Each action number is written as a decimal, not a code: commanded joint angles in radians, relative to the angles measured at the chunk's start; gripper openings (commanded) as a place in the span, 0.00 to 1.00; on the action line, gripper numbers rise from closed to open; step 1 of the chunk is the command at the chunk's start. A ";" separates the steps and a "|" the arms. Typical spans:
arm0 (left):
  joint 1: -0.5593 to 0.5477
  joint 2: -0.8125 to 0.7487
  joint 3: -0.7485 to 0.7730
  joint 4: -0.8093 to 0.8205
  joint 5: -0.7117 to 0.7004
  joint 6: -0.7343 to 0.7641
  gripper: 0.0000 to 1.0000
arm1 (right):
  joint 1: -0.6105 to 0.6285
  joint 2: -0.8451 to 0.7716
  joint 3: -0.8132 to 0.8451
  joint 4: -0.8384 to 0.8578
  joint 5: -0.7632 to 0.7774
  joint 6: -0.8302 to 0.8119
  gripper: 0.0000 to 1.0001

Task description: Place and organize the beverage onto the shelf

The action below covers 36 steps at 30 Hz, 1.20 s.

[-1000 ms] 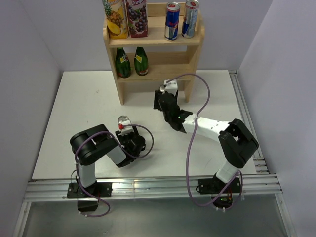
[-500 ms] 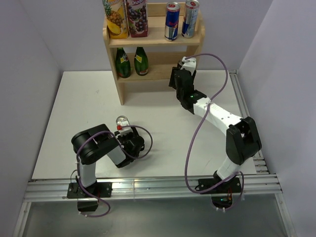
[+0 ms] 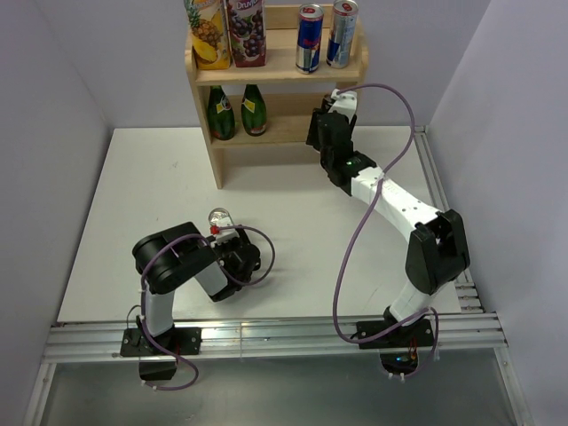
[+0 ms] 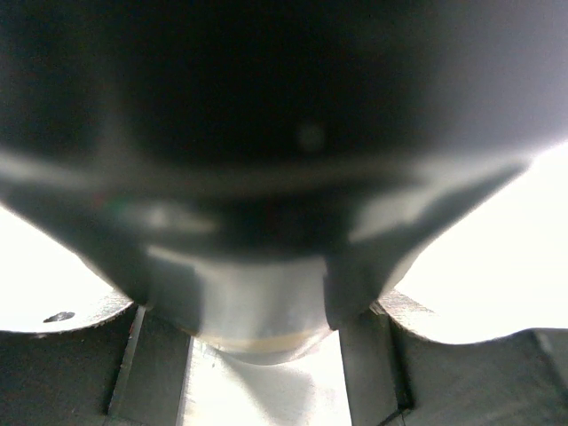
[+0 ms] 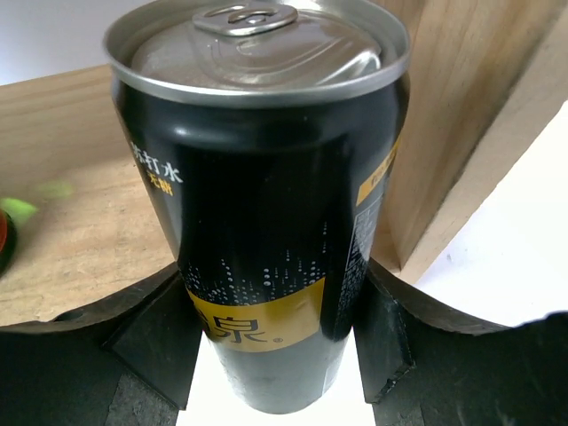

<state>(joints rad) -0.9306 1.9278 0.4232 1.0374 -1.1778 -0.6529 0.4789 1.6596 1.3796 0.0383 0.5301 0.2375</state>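
Note:
The shelf (image 3: 275, 74) is a light wood stepped unit at the back of the table. My right gripper (image 3: 322, 130) is shut on a black can with a gold band (image 5: 266, 222), held upright. In the right wrist view the can hangs at the front edge of a wooden tier (image 5: 80, 177), close to the shelf's right side panel (image 5: 461, 106). My left gripper (image 3: 229, 243) is low over the table and shut on a dark can with a silver top (image 3: 219, 217). That can (image 4: 266, 177) fills the blurred left wrist view.
Two juice cartons (image 3: 227, 32) and two slim cans (image 3: 325, 35) stand on the top tier. Two green bottles (image 3: 238, 112) stand on the tier below, at its left. A metal rail (image 3: 448, 213) runs along the table's right edge.
My right arm has carried the black can from mid-table up and right to the shelf's right end. The left gripper and its can have barely shifted.

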 commanded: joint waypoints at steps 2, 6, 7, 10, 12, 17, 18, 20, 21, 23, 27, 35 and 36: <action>0.003 0.056 -0.018 -0.097 0.124 -0.083 0.00 | -0.019 -0.023 0.091 0.143 0.018 -0.029 0.00; 0.003 0.056 -0.021 -0.093 0.124 -0.088 0.00 | -0.020 0.009 0.113 0.164 0.030 -0.049 0.00; 0.003 0.057 -0.024 -0.091 0.125 -0.091 0.00 | -0.023 0.014 0.119 0.181 0.027 -0.055 0.00; 0.003 0.059 -0.027 -0.079 0.127 -0.090 0.00 | -0.026 0.040 0.131 0.213 0.031 -0.067 0.00; 0.003 0.063 -0.027 -0.066 0.129 -0.082 0.00 | -0.031 0.060 0.137 0.222 0.030 -0.075 0.00; 0.003 0.073 -0.024 -0.057 0.129 -0.076 0.00 | -0.034 0.106 0.165 0.238 0.025 -0.105 0.00; 0.003 0.079 -0.024 -0.053 0.130 -0.073 0.00 | -0.034 0.120 0.167 0.242 0.027 -0.110 0.00; 0.003 0.083 -0.020 -0.054 0.132 -0.071 0.00 | -0.034 0.134 0.171 0.259 0.030 -0.130 0.00; 0.003 0.083 -0.018 -0.054 0.133 -0.073 0.00 | -0.034 0.147 0.171 0.265 0.028 -0.136 0.00; 0.003 0.085 -0.021 -0.043 0.138 -0.073 0.00 | -0.033 0.167 0.173 0.285 0.034 -0.156 0.00; 0.003 0.089 -0.026 -0.036 0.136 -0.076 0.00 | -0.033 0.192 0.159 0.313 0.033 -0.167 0.00; 0.003 0.091 -0.021 -0.042 0.132 -0.079 0.00 | -0.033 0.215 0.113 0.347 0.015 -0.153 0.00; 0.003 0.091 -0.023 -0.039 0.132 -0.079 0.00 | -0.031 0.218 0.110 0.347 0.015 -0.152 0.00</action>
<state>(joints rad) -0.9298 1.9606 0.4232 1.1133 -1.1927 -0.6674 0.4526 1.8549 1.4845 0.3260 0.5808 0.1074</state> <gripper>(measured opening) 0.621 0.663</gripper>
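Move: Just in front of the shelf's right bay, the right hand holds the black can upright. The free spot on the middle board is about 7 cm ahead and 5 cm below; the right side panel stands some 5 cm to the right and 7 cm ahead, the nearer green bottle about 17 cm left and 6 cm ahead. From the left hand the spot is roughly 24 cm ahead, 24 cm right and 20 cm up. Carrying the black can in its unchanged grip, the right hand rises a centimetre or two, then goes about 6 cm forward, past the front edge and in over the middle board, alongside the right side panel. Meanwhile the wrist tips the fingers up some 10 degrees, bringing them nearly level. The left hand keeps its hold on the other can, almost still. ##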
